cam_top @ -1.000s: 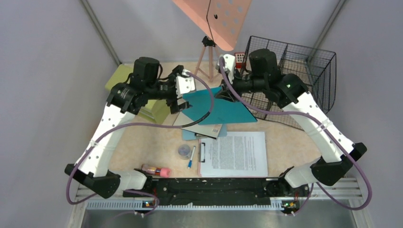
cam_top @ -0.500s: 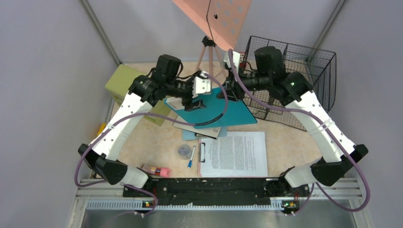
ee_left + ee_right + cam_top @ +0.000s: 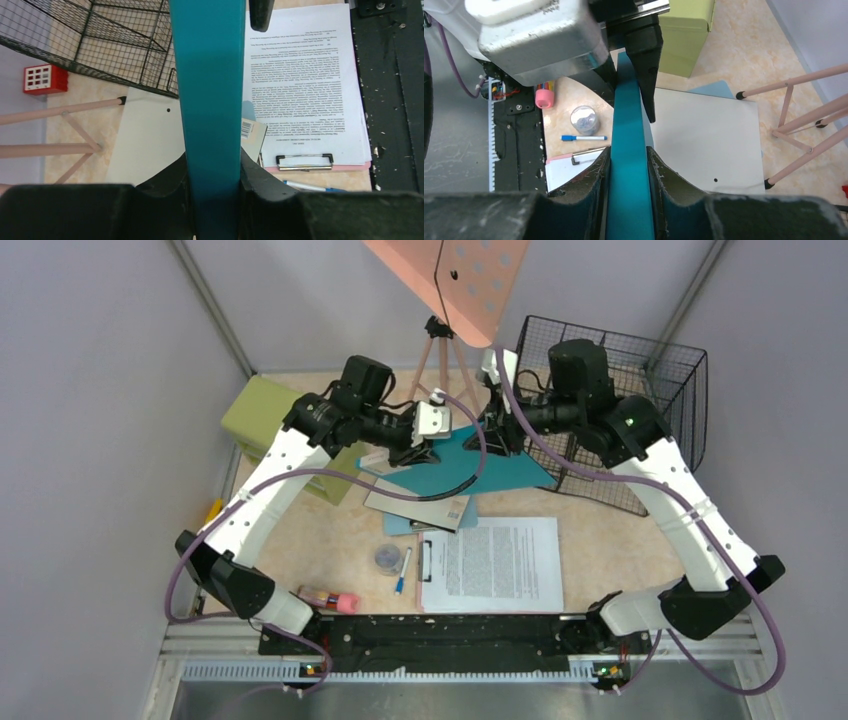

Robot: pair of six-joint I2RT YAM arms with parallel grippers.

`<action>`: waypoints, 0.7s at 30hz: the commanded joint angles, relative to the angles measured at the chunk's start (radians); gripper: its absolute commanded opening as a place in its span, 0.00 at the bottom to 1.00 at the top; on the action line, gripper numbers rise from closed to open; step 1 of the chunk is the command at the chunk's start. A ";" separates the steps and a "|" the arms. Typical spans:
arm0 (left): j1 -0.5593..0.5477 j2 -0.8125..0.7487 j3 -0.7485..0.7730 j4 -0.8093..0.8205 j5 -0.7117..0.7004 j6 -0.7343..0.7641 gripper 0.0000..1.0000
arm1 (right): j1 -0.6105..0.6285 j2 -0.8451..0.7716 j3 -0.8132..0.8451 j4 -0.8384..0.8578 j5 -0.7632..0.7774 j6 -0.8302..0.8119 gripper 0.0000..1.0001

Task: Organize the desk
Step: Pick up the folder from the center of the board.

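Note:
A flat teal book (image 3: 500, 472) hangs tilted above the pale marbled desk (image 3: 330, 540), held from both ends. My left gripper (image 3: 425, 448) is shut on its left edge; in the left wrist view the teal edge (image 3: 210, 100) fills the gap of that gripper (image 3: 214, 172). Facing it, my right gripper (image 3: 495, 440) is shut on the opposite edge. In the right wrist view the book (image 3: 629, 200) runs up from that gripper (image 3: 629, 160) to the left gripper's black fingers (image 3: 646, 75).
Under the book lie a whitish barcoded book (image 3: 704, 145) and a light blue one. Nearer me are a clipboard with a printed sheet (image 3: 495, 565), a blue pen (image 3: 402, 570), a small round jar (image 3: 387, 558) and a pink-capped tube (image 3: 330, 598). A green cabinet (image 3: 265, 410) stands left, a wire basket (image 3: 640, 380) right, a pink tripod (image 3: 440, 350) behind.
My left arm swung right from beside the green cabinet to the teal book, and its jaws closed on the book's left edge. The right arm shifted slightly right with the book.

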 commanded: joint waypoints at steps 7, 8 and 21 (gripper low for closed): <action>0.028 -0.065 -0.032 0.125 0.058 -0.263 0.00 | -0.034 -0.091 0.005 0.104 0.159 0.036 0.35; 0.049 -0.087 -0.054 0.175 0.088 -0.307 0.00 | -0.046 -0.096 0.007 0.095 0.180 0.036 0.41; 0.148 -0.183 -0.128 0.579 0.091 -0.822 0.00 | -0.244 -0.199 -0.021 0.111 0.389 0.169 0.55</action>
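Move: Both hands already pinch the teal folder: its middle is about 4 cm right of the left hand, 3 cm back and 8 below, and from the right hand 3 cm left, 4 back and 8 below. The wire rack stands some 35 cm right of the left hand, 8 ahead and 20 below; the white binder lies roughly 5 cm back and 27 below it, level sideways. Right hand releases the folder, withdrawing some 9 cm right; left keeps hold, lifting it 7 cm while tilting. ##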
